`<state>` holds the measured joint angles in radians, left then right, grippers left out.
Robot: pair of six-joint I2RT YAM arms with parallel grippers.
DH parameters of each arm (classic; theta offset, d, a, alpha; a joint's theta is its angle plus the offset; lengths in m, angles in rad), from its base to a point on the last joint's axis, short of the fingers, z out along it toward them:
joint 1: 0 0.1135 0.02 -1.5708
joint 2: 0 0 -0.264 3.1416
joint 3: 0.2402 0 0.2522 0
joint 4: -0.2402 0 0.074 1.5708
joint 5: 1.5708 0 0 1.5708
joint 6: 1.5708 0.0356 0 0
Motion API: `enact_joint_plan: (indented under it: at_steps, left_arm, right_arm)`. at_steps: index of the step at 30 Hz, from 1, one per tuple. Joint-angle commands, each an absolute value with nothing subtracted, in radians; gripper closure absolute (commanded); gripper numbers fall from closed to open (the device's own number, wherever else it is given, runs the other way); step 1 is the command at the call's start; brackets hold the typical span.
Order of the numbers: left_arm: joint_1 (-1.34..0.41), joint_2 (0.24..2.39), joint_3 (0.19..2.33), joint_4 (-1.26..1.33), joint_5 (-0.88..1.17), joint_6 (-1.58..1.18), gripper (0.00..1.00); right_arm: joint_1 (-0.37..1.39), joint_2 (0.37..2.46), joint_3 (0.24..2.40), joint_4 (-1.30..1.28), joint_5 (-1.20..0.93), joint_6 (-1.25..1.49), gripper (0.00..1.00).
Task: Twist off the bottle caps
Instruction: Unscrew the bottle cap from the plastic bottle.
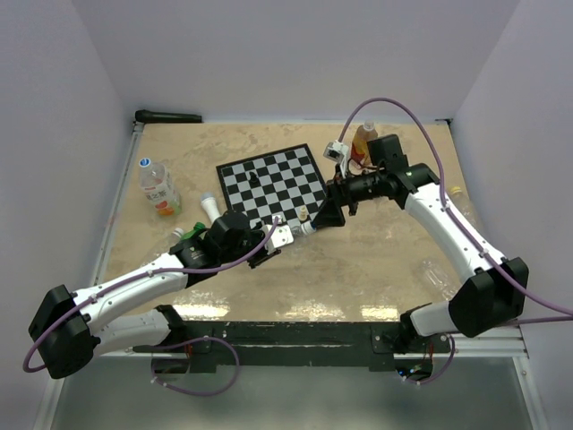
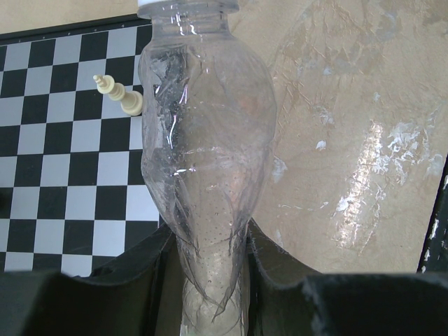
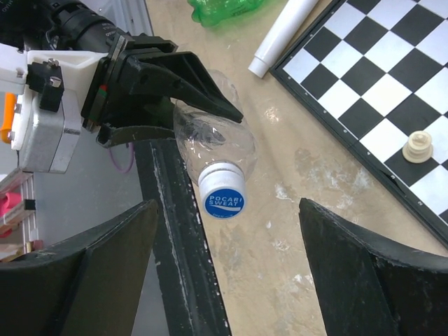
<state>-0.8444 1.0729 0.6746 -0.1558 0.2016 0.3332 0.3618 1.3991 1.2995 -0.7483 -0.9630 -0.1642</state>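
Note:
My left gripper [image 2: 210,241] is shut on the lower body of a clear crumpled bottle [image 2: 206,161], squeezing it narrow between the jaws. The bottle lies roughly level above the table [image 1: 376,269], neck pointing at the right arm. Its bottle cap [image 3: 224,192] is white and ribbed with a blue printed top, and it is still on the neck. My right gripper [image 3: 227,273] faces that cap with the jaws open wide on either side, just short of it and not touching. From above, the cap [image 1: 307,229] sits between the left gripper [image 1: 276,238] and the right gripper [image 1: 320,222].
A chessboard [image 1: 273,179] lies behind the grippers with a cream piece [image 3: 418,147] near its edge. A labelled bottle [image 1: 158,186], a white bottle [image 1: 211,208] and a green bottle [image 3: 224,10] lie to the left. An orange bottle [image 1: 361,143] stands at the back right.

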Motion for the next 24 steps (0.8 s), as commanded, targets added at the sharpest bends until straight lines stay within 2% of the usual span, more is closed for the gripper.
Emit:
enact_joint_plan:
  at_steps: [1,8,18,24]
  left_arm:
    - [-0.842,1.048,0.68,-0.129,0.198,0.334,1.0]
    - [-0.842,1.04,0.68,-0.127,0.199,0.331,1.0]
    - [-0.841,1.039,0.683,-0.126,0.181,0.324,1.0]
    - [-0.842,1.034,0.684,-0.123,0.161,0.319,1.0]
  right_arm:
    - [0.394,1.408,1.316,-0.733,-0.968,-0.135,0.15]
    - [0.413,1.434,1.301,-0.718,-0.969,-0.127,0.23]
    - [0.442,1.451,1.295,-0.715,-0.98,-0.121,0.45]
    - [0.449,1.448,1.289,-0.713,-0.98,-0.115,0.55]
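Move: The bottle cap, white with a blue top, is about 4 cm to the right hand's left, 1 cm back and 3 cm below. The white chess piece stands on the table roughly 10 cm ahead of that hand and 4 cm left; the chessboard's middle is some 16 cm ahead and 11 cm left, both about 22 cm below. From the left hand, gripping the bottle, the cap is about 5 cm ahead, 8 cm right and 8 cm up. Right hand eases some 3 cm left, down and back, half closing its fingers around the held bottle's cap. ##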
